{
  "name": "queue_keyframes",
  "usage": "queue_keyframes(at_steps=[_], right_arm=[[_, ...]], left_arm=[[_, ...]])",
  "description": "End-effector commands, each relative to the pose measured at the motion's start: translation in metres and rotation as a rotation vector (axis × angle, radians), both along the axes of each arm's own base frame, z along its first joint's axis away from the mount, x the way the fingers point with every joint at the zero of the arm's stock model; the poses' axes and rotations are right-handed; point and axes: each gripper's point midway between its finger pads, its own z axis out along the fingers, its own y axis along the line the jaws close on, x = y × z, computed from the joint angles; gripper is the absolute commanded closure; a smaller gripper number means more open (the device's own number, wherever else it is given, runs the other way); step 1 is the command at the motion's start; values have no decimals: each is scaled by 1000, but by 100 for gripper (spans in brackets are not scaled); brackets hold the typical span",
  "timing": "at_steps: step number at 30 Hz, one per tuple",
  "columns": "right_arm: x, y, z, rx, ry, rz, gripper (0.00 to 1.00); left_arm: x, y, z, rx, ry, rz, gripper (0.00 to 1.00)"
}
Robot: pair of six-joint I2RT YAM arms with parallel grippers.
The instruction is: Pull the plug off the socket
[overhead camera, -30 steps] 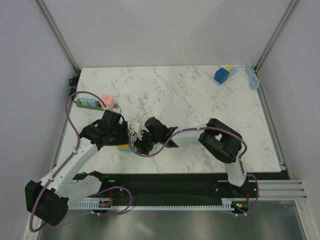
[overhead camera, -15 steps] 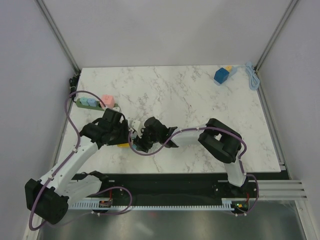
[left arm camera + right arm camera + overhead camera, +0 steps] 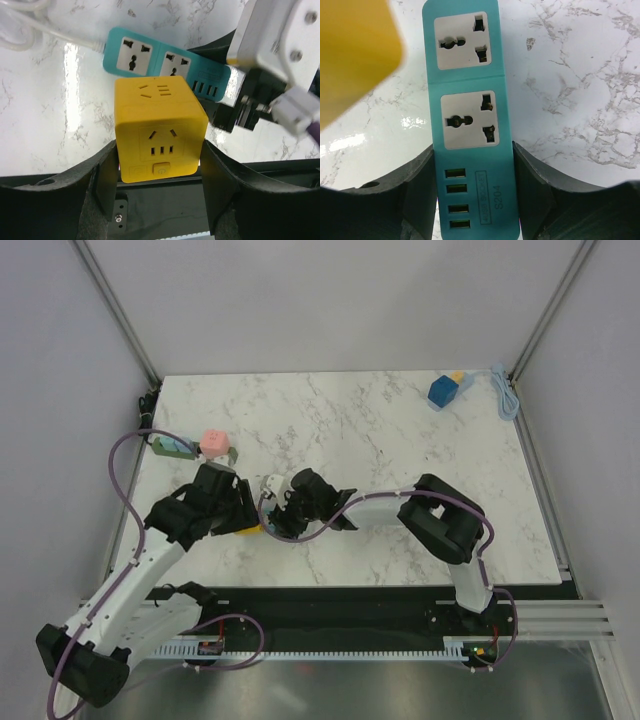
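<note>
My left gripper (image 3: 160,172) is shut on a yellow cube plug (image 3: 157,125), its fingers on the cube's two sides. In the top view the left gripper (image 3: 238,518) is at the table's front left, with a bit of yellow (image 3: 248,530) showing. My right gripper (image 3: 472,200) is shut on the USB end of a teal socket strip (image 3: 469,145). Both of the strip's sockets are empty. The cube shows blurred at the upper left of the right wrist view (image 3: 355,55), off the strip. The strip (image 3: 150,57) lies just behind the cube. In the top view the right gripper (image 3: 284,516) covers the strip.
A green power strip (image 3: 175,446) with a pink cube (image 3: 213,442) lies at the back left. A blue block (image 3: 443,390) and a light blue cable (image 3: 505,392) lie at the back right. The teal strip's white cord (image 3: 50,35) runs off left.
My left gripper has risen a little with the yellow cube, still beside the right gripper. Its purple cable has swung left. The right gripper has stayed about in place.
</note>
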Motion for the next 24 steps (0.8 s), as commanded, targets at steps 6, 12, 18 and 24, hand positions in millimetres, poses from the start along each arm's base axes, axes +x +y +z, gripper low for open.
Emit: queue_keyframes(at_steps=[6, 12, 18, 24], right_arm=[[-17, -6, -5, 9, 161, -2, 34], [-22, 0, 29, 99, 223, -4, 2], [21, -26, 73, 171, 184, -293, 2], [85, -139, 112, 227, 178, -756, 2]], left_arm=[[-16, 19, 41, -37, -65, 128, 98], [-13, 14, 75, -103, -170, 110, 98], [-7, -18, 86, -237, -208, -9, 98], [6, -82, 97, -485, -219, -225, 98]])
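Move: The plug is already off and in my left fingers. The teal socket it came from lies about 6 cm ahead of my left hand, 3 cm to its right and some 12 cm below. My right hand still pinches the socket's USB end, the socket's middle about 4 cm to its left, level with it. From my left hand, the white cable coil is about 18 cm left and 10 cm ahead at table height, the pink block some 26 cm ahead and 11 cm left. I open my right fingers wide and let go of the socket, easing back a little. Then I pull that hand quickly up about 9 cm, swinging it right and forward with a clockwise turn. My left hand keeps its grip on the plug, backs slightly left, rises some 7 cm clear of the socket, then sweeps right, its tips swinging rightward and outward. ##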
